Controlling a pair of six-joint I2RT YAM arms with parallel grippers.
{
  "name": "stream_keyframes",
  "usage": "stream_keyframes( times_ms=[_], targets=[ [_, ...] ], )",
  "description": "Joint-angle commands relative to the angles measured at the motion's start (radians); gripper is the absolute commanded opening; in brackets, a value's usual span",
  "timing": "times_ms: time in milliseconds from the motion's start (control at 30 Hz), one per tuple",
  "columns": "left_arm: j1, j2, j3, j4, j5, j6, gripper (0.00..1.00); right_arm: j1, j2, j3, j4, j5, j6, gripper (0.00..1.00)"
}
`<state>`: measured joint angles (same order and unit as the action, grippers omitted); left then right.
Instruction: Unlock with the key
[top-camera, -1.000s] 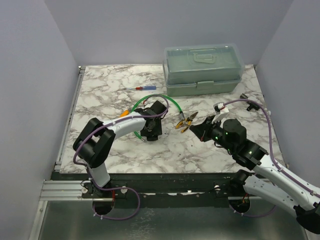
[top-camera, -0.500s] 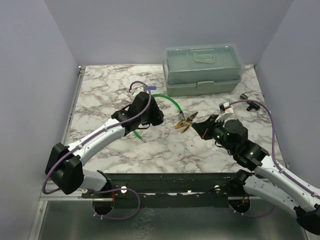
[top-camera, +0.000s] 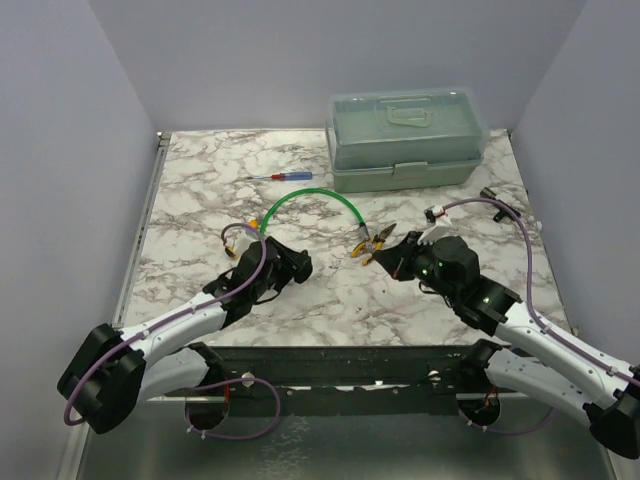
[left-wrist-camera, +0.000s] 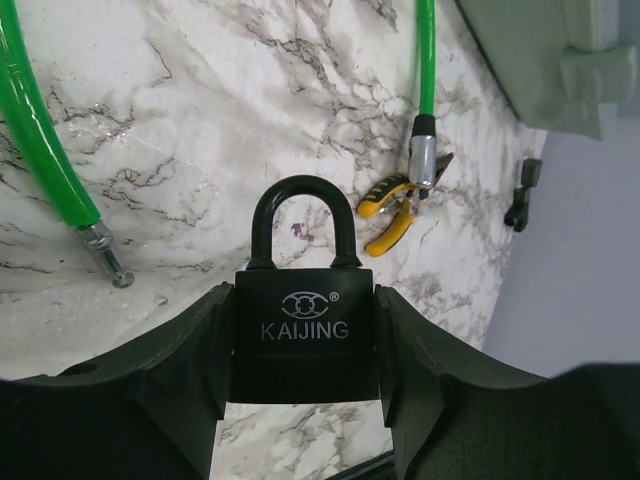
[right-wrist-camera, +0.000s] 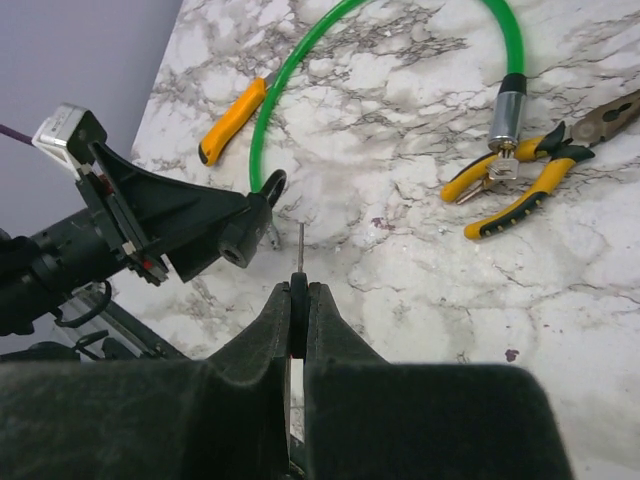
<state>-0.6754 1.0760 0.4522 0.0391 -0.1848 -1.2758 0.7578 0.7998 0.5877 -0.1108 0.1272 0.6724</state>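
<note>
A black padlock (left-wrist-camera: 305, 330) marked KAIJING sits upright between the fingers of my left gripper (left-wrist-camera: 305, 300), which is shut on its body, shackle pointing away. In the top view that gripper (top-camera: 290, 265) is at the table's front left of centre. My right gripper (right-wrist-camera: 298, 290) is shut on the key (right-wrist-camera: 300, 245). The key's dark round head is pinched between the pads and its thin silver blade sticks out ahead. In the top view the right gripper (top-camera: 392, 258) faces the left one across a gap. The right wrist view shows the padlock's shackle (right-wrist-camera: 272, 183) a little left of the blade tip.
A green cable (top-camera: 310, 195) arcs across the table's middle, its metal end lying by yellow-handled pliers (top-camera: 372, 243). A red-and-blue screwdriver (top-camera: 280, 177) lies behind it. A lidded green toolbox (top-camera: 405, 140) stands at the back right. An orange-handled tool (right-wrist-camera: 232, 120) lies near the cable.
My left arm has risen a little and turned, carrying the padlock. The right gripper has stayed almost in place with the key.
</note>
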Motion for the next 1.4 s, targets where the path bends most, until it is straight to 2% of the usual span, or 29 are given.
stream_keyframes(
  times_ms=[0,233,533,933,1367],
  targets=[
    [-0.001,-0.069,-0.014,0.26,-0.094,-0.2,0.0,0.001,0.032,-0.005,0.083,-0.07,0.031,0.0],
    [0.0,-0.113,-0.092,0.287,-0.165,-0.392,0.0,0.003,0.126,-0.02,0.197,-0.161,0.088,0.0],
    [-0.001,-0.119,-0.147,0.311,-0.176,-0.591,0.0,0.036,0.257,0.02,0.289,-0.175,0.089,0.0],
    [-0.005,-0.045,-0.151,0.314,-0.152,-0.691,0.0,0.148,0.404,0.053,0.368,-0.021,0.059,0.0],
    [-0.005,0.106,-0.129,0.312,-0.107,-0.692,0.0,0.149,0.356,-0.043,0.337,0.1,0.093,0.0]
  ],
)
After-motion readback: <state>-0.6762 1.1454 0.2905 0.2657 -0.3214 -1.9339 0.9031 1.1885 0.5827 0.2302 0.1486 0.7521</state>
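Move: The padlock, already held in the left fingers, lies about 18 cm to the left of the right hand, some 4 cm ahead and 9 cm below. From the left hand, the key in the right fingers is roughly 16 cm right, 2 cm back and 8 cm up. The hose's near end lies 4 cm ahead, 3 cm left and 9 cm below the left hand. The pliers lie 15 cm ahead of the right hand, 2 cm left and 19 cm below. The padlock, still gripped, is swung counter-clockwise by some 25 degrees while the left hand rolls its left side down; that hand lifts about 4 cm, then sinks slightly below its start, easing 2 cm forward and left. Meanwhile the right hand carries the key some 9 cm left towards the padlock and 5 cm down, backing off a centimetre at the end. Both grips stay unchanged. ##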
